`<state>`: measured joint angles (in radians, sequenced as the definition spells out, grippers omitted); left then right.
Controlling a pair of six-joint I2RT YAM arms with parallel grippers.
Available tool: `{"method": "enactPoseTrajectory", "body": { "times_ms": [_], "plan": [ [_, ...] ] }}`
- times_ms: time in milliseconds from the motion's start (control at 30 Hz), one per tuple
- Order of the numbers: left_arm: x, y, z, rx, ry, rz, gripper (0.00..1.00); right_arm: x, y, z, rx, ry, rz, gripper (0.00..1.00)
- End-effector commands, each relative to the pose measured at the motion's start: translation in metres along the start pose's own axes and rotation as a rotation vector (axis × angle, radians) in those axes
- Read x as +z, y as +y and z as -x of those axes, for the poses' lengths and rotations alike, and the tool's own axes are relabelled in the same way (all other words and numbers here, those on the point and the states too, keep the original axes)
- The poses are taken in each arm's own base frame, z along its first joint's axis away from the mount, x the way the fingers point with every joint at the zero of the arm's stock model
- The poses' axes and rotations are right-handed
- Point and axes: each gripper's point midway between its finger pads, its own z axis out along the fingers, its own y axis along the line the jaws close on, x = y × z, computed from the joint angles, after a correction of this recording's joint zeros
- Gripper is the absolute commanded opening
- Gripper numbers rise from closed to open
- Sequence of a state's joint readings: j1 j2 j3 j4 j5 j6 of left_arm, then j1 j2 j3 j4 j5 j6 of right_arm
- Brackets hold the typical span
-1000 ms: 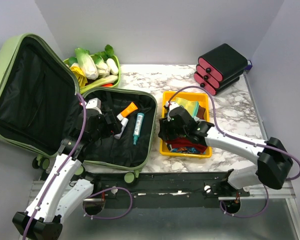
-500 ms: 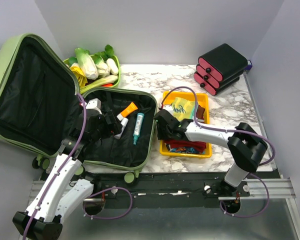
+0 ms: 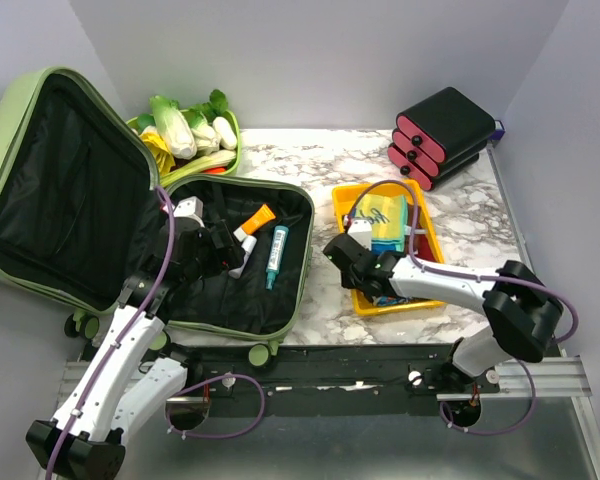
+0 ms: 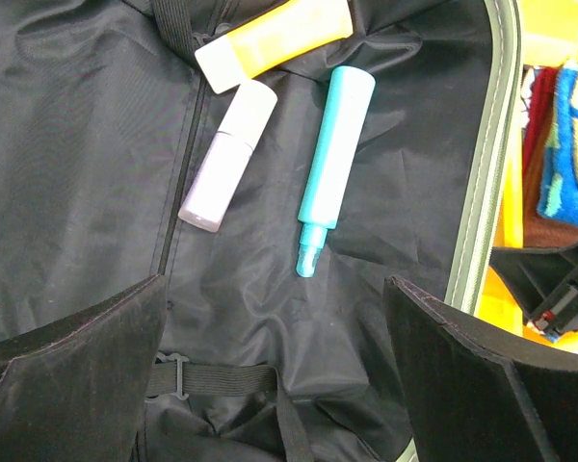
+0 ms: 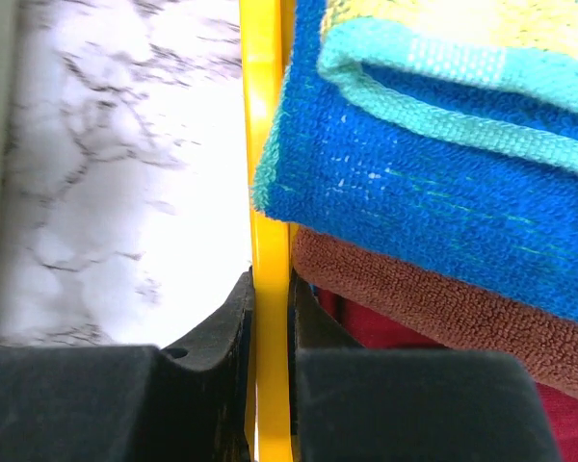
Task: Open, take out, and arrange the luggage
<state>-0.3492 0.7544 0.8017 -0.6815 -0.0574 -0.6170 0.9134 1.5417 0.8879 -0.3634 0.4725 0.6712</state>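
The luggage (image 3: 60, 190) lies open at the left, lid raised, with its black lining showing. In its lower half rest an orange tube (image 4: 275, 43), a lilac bottle (image 4: 228, 154) and a teal tube (image 4: 334, 159). My left gripper (image 4: 275, 289) hangs open over the lining below these items and touches none of them. My right gripper (image 5: 270, 289) is shut on the near left wall of the yellow tray (image 5: 267, 144), one finger outside and one inside. Folded towels, blue (image 5: 433, 192) over brown (image 5: 433, 298), fill the tray (image 3: 432, 240).
A green basket of vegetables (image 3: 190, 135) stands at the back, beside the raised lid. A black box with pink-red ends (image 3: 442, 135) sits at the back right corner. Bare marble table (image 3: 480, 215) lies right of the tray. The table's near edge runs just below the tray.
My right gripper has closed on the tray's wall, and the tray has slid right and turned away from the luggage. The left arm has not moved.
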Motion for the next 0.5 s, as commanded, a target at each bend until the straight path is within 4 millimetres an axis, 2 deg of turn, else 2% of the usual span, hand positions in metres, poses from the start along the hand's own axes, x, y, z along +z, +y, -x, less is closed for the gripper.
{"method": "enactPoseTrajectory", "body": {
  "times_ms": [0, 67, 100, 200, 233, 333, 367, 400, 433, 467],
  "plan": [
    [0.002, 0.004, 0.001, -0.003, -0.005, 0.023, 0.99, -0.011, -0.048, -0.009, 0.068, -0.039, -0.182, 0.01],
    [0.003, 0.005, 0.000, -0.001, 0.002, 0.027, 0.99, -0.016, -0.059, -0.009, 0.097, -0.052, -0.214, 0.01],
    [0.003, 0.005, 0.000, 0.001, 0.002, 0.029, 0.99, -0.016, -0.069, -0.019, 0.086, -0.037, -0.239, 0.01],
    [0.002, 0.005, 0.000, 0.004, 0.001, 0.028, 0.99, -0.019, -0.090, -0.020, 0.124, -0.049, -0.271, 0.01],
    [0.002, 0.005, 0.001, 0.004, 0.000, 0.027, 0.99, -0.019, -0.107, -0.025, 0.124, -0.048, -0.308, 0.01],
    [0.003, 0.006, 0.000, 0.006, 0.000, 0.035, 0.99, -0.023, -0.135, -0.013, 0.182, -0.083, -0.325, 0.01],
    [0.003, 0.007, 0.000, 0.004, 0.000, 0.038, 0.99, -0.017, -0.130, -0.028, 0.182, -0.026, -0.241, 0.01],
    [0.003, 0.007, 0.001, 0.004, 0.000, 0.042, 0.99, -0.013, -0.125, -0.016, 0.211, -0.075, -0.175, 0.01],
    [0.004, 0.008, 0.000, 0.007, 0.004, 0.049, 0.99, -0.016, -0.134, -0.008, 0.243, -0.110, -0.165, 0.01],
    [0.004, 0.009, -0.001, 0.009, 0.008, 0.051, 0.99, -0.017, -0.135, -0.009, 0.255, -0.115, -0.146, 0.01]
  ]
}}
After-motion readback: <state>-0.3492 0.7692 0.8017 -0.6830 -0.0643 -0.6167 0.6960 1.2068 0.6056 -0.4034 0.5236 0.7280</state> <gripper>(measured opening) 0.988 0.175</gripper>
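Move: Just right of the yellow tray lies the free marble it is being taken to, its middle some 30 cm to the right of the right hand, about level and 5 cm lower. The hand still grips the tray's left wall; the tray's middle is about 10 cm right and 4 cm ahead, the blue-yellow towel some 8 cm right and 10 cm ahead. The suitcase's right rim stands about 9 cm to its left, level with it. From the left hand the free marble is roughly 55 cm right, 5 cm ahead, 19 cm lower. Dragging the loaded tray by its pinched left wall, the right hand slides level over the table to the right, away from the suitcase and towards the free marble, about 12 cm and quickening. It swings clockwise some 15 degrees on the way, fingers keeping their hold on the wall; height stays the same. ##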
